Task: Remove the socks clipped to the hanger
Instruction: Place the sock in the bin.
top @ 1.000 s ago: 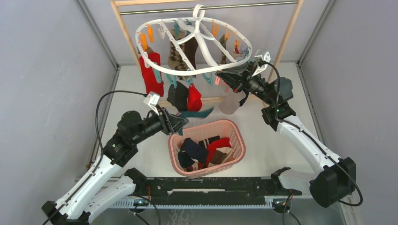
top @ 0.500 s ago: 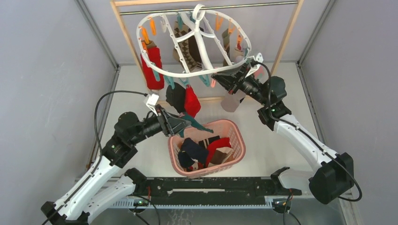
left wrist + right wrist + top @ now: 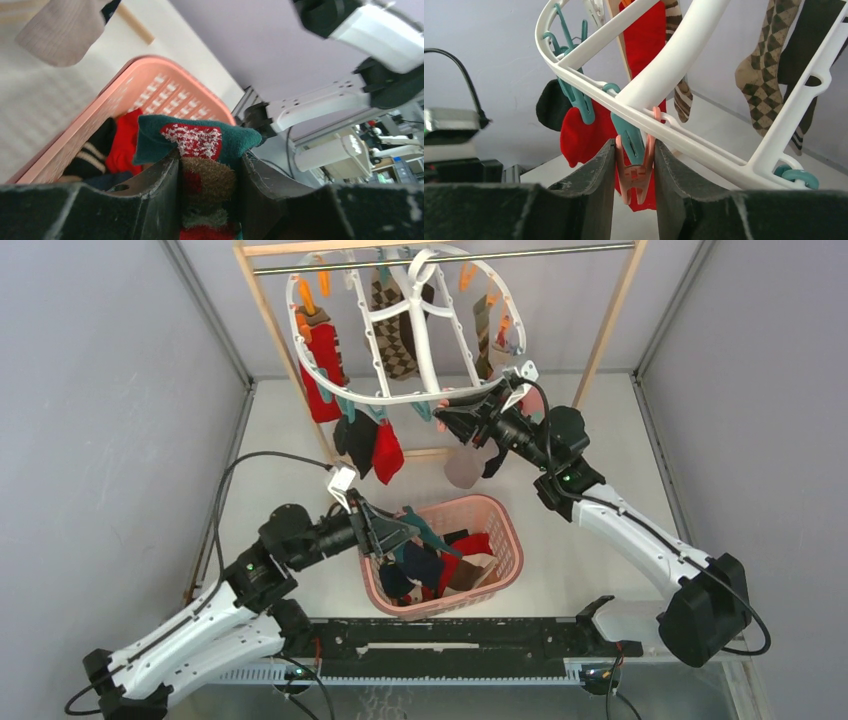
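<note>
The white hanger [image 3: 380, 398] hangs from the rail with several socks clipped on: a red one [image 3: 322, 365], an argyle one [image 3: 395, 330], and a black [image 3: 357, 435] and red [image 3: 388, 452] pair at its near rim. My right gripper [image 3: 445, 418] sits at that rim, its jaws pressed on both sides of a pink clip [image 3: 634, 175] that holds nothing visible. A beige sock [image 3: 462, 468] is just below it; what holds it is hidden. My left gripper [image 3: 408, 530] is shut on a teal and red sock [image 3: 200, 137] over the pink basket [image 3: 505, 530].
The basket holds several loose socks in navy, red, black and beige. The wooden rail frame [image 3: 275, 330] stands at the back, its posts on either side of the hanger. Grey walls close in left and right. A black bar lies along the near edge [image 3: 450, 640].
The hanger has swung back toward the rail. My right gripper followed it left and its jaws now stand wider on the pink clip. My left gripper carried the teal sock over the basket.
</note>
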Robot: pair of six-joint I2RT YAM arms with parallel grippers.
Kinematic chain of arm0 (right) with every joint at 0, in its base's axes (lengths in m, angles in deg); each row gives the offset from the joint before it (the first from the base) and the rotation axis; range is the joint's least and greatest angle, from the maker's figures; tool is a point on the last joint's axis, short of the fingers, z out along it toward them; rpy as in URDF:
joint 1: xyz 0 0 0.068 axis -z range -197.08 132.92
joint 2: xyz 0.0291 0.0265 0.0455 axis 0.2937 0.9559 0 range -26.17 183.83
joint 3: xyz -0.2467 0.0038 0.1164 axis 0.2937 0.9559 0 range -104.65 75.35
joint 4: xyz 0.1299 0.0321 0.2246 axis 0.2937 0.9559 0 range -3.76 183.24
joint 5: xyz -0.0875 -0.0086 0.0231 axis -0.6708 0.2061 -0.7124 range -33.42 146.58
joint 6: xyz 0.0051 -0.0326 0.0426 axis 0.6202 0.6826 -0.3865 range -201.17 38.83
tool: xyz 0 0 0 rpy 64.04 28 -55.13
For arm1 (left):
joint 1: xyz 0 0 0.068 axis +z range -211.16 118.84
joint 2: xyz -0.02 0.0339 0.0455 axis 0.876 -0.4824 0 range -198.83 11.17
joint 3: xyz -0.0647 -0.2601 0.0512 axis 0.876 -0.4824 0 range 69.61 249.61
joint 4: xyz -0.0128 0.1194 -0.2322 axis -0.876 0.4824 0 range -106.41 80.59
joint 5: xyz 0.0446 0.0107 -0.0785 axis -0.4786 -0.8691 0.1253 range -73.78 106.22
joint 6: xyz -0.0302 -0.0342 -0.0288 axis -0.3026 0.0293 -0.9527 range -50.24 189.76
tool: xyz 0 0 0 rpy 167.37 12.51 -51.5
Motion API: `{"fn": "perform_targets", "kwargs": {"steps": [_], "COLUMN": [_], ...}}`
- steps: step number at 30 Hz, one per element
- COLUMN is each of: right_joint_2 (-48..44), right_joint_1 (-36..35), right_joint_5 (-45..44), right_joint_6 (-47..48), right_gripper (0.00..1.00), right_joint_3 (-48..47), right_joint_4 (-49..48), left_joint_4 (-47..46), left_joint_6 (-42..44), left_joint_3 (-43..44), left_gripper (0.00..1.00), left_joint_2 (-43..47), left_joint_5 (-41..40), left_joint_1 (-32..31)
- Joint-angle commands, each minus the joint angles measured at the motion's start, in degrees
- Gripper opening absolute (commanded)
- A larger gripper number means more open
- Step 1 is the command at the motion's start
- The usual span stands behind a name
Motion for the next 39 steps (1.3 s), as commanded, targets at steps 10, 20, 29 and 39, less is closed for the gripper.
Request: {"fn": "perform_targets", "kwargs": {"steps": [10,20,29,39], "right_joint_2": [-1.81,-6.97,-16.09,-21.28], "right_joint_1": [-1.75,-0.89,5.45,15.88], "right_joint_5": [-1.08,-2.09,-2.44,-4.53], "right_joint_6": [1.33,2.98,0.62,-2.58], "right_gripper": [0.58,0.67,0.71,0.71], "right_joint_3": [-1.06,-0.08,7.98,14.90], "right_joint_4": [10.69,21.73,21.31,19.89], "left_joint_4": [1.70,-0.25,0.78,2.45], "left_joint_6": [1.87,3.23,3.45,3.32], "left_joint_3": [-7.14,-8.54,-8.41,-7.07], "left_gripper": [0.57,0.75,1.00,1.00], "left_joint_2": [-6.86,-8.79,-8.29,-5.92], "left_joint_5": [-13.63,-13.63,-13.67,-13.63], "left_joint_1": [-3.87,-4.02,-4.06,-4.09]}}
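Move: The bin that the left hand's teal sock is headed for has its middle about 2 cm ahead of that hand, 5 cm right and 20 cm below; the navy sock on the pile lies almost straight below the hand, some 20 cm down. The hanging red sock is 15 cm ahead, 3 cm left and 2 cm higher. The right hand's pink clip sits right between its fingertips, with that red sock 11 cm to its left, about 1 cm nearer the base and 7 cm lower. The teal sock, already in the left gripper, is lowered some 12 cm into the bin's mouth with a slight forward drift, the fingers tipping down nearly 20 degrees; they then spread wide and let go, the hand staying put. Meanwhile the right fingers widen off the pink clip, sink about 5 cm while easing back, then pull away to the right and further down, swinging about 15 degrees clockwise. ##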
